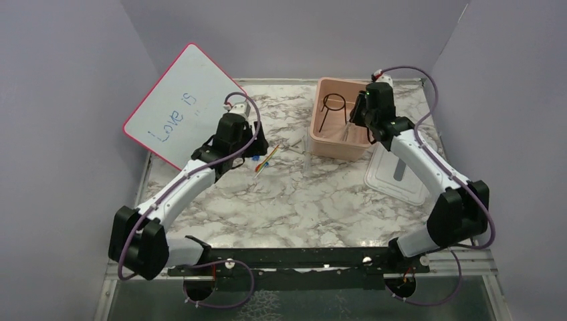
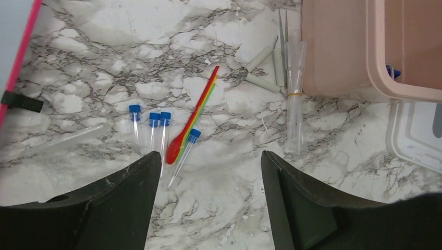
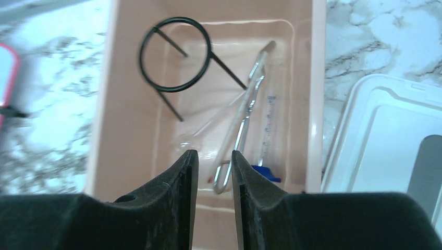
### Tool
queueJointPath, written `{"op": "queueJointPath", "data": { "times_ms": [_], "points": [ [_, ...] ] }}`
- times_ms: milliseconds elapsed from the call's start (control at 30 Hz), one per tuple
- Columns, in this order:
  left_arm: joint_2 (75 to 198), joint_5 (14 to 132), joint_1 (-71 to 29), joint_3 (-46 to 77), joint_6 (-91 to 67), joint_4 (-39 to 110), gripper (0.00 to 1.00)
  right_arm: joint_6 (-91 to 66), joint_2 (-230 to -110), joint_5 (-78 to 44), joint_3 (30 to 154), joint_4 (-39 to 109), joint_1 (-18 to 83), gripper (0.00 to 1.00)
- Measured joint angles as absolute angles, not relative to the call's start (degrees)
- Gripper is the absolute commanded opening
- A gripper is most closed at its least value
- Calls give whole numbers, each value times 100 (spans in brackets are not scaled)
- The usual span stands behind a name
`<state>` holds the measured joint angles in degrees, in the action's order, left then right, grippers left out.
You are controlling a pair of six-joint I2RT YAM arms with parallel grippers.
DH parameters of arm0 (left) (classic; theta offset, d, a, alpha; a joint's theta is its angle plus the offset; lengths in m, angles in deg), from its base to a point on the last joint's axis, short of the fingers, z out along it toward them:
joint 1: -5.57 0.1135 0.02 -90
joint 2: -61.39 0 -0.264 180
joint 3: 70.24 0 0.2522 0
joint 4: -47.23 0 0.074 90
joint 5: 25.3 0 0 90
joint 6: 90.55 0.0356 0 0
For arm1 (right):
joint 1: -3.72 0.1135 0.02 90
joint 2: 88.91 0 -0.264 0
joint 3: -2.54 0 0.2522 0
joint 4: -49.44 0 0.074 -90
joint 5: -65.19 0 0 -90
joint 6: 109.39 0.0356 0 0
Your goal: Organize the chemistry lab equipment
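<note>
My left gripper (image 2: 209, 156) hangs open over the marble, with nothing between its fingers. Just ahead of it lie several blue-capped vials (image 2: 164, 127) and a red-yellow rod with a spoon end (image 2: 194, 117). Farther off, a clear tube with a yellow band (image 2: 294, 99) and thin metal tweezers (image 2: 283, 31) lie by the pink tub (image 2: 333, 52). My right gripper (image 3: 213, 153) hovers above that tub (image 3: 130, 130), jaws a little apart and empty. Inside it lie the black ring stand (image 3: 227, 71), metal tongs (image 3: 244, 122) and a blue-capped graduated tube (image 3: 268, 120).
The pink-rimmed whiteboard (image 1: 180, 100) leans at the back left, close to my left arm. A white lid (image 1: 394, 177) lies right of the tub. Short white sticks (image 2: 262, 82) sit near the banded tube, and a clear pipette (image 2: 68, 140) lies at the left.
</note>
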<state>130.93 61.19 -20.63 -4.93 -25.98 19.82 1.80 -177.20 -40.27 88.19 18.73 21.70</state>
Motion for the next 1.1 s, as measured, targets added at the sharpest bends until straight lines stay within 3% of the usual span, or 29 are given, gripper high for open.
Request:
{"op": "queueJointPath", "data": {
  "times_ms": [467,1100],
  "points": [
    [16050,7328,-2159,1433,-2412,1650,57,597,-15725,-2178,7442,1624,2170,33],
    [18391,7306,-2402,3308,-983,1711,42,809,-14844,-1757,6787,1368,2170,32]
  ]
}}
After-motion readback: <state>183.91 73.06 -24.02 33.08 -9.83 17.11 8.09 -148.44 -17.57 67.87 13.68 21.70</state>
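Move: The short white tube I'm after, the left one of three beside the box, lies about 14 cm ahead of my left hand, 13 cm to its right and 17 cm below. Roughly 4 cm right of that tube and 4 cm nearer me is the banded dropper bundle; the spoons lie some 9 cm left of the tube and 6 cm nearer. The pink box's middle is about 15 cm right of the tube and 6 cm farther out. From my right hand the tube is 22 cm left, 3 cm ahead and 19 cm below. I swing my empty left hand past the spoons to the short white tubes, down about 14 cm and 12 cm each forward and right, finishing almost straight down. I tip the fingers further down, turn them some 20 degrees clockwise and narrow them to about half open around the left tube. Meanwhile my empty right hand pulls back some 13 cm from over the box. ##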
